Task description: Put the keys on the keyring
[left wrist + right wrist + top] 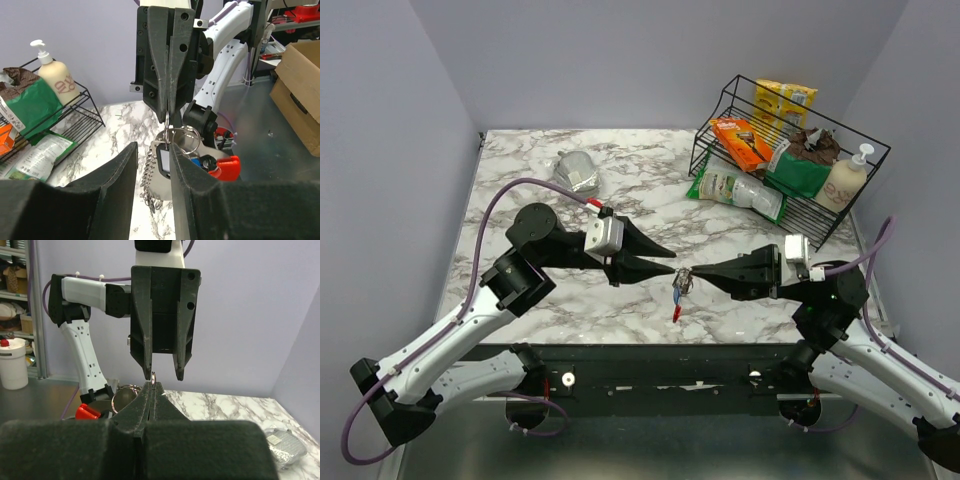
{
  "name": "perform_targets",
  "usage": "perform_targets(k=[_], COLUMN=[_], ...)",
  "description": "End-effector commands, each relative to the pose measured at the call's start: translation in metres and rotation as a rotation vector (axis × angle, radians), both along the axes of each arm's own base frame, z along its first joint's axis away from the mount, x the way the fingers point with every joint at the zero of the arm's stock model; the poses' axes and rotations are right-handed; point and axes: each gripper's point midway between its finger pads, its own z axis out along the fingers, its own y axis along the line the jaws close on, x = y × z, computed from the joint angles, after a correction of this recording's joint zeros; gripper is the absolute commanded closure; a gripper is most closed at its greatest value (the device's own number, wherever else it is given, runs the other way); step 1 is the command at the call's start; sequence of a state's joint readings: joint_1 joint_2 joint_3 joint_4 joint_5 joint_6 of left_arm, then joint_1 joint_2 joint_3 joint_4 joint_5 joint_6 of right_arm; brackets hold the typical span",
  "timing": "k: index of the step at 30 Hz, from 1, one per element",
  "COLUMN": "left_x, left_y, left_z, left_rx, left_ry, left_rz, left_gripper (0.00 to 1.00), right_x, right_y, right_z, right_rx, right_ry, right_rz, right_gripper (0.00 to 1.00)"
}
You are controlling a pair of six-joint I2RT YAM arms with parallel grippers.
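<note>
The keyring [680,285] hangs in the air between both grippers above the marble table's front middle. My right gripper [695,272] is shut on its thin silver ring [153,379]. A chain [149,180], a red tag [227,167] and a small blue tag [197,161] dangle below. One black key with a light centre [163,161] hangs just under the ring [186,137], close against the inner face of one finger of my left gripper [152,146]. That gripper [164,375] faces the right one tip to tip, its jaws apart around the ring's edge.
A black wire rack [850,215] at the back right holds snack packets and a soap bottle [845,178]. A green and white packet [735,190] leans at its foot. A silver pouch [578,172] lies at the back left.
</note>
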State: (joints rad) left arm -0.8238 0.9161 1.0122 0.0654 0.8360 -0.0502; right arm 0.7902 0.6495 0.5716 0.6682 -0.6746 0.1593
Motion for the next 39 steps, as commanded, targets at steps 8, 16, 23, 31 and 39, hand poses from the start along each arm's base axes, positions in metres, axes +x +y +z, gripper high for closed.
perform_targets(k=[8,16,23,31,39], left_x=[-0.003,-0.003,0.002,0.010,0.016], left_y=[-0.007,-0.007,-0.007,-0.008,-0.011], left_z=[0.007,0.002,-0.007,-0.016,-0.024], left_rx=[0.004,0.018,0.041,0.061,0.090], left_ry=[-0.009,-0.011,-0.008,-0.010,0.003], left_rz=[-0.068,-0.071,-0.042,-0.005,0.013], left_gripper=[0.80,1.00,1.00,1.00,1.00], right_x=[-0.005,-0.005,-0.007,-0.011,-0.013], right_y=[-0.007,-0.007,-0.009,-0.009,-0.009], right_z=[0.019,0.019,0.024,0.026,0.026], right_rx=[0.032,0.033,0.040,0.040,0.034], right_ry=[-0.060,-0.062,-0.071,-0.083,-0.084], right_rz=[-0.016,-0.018,-0.016,0.001,0.012], right_gripper=[1.00,1.00,1.00,1.00,1.00])
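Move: The keyring's tag hangs from the closed right fingers, some 3 cm right of the left hand, 1 cm back and 1 cm below it. From the right hand the tag is about 2 cm left and 3 cm below. The blue piece hangs roughly 4 cm back, 4 cm right and 3 cm below the left hand, the red piece about 5 cm back, 4 cm right and 4 cm below it. Left fingers shut completely, edging 1 cm right beside the right-held keyring, then sink about 1.5 cm, still shut. ##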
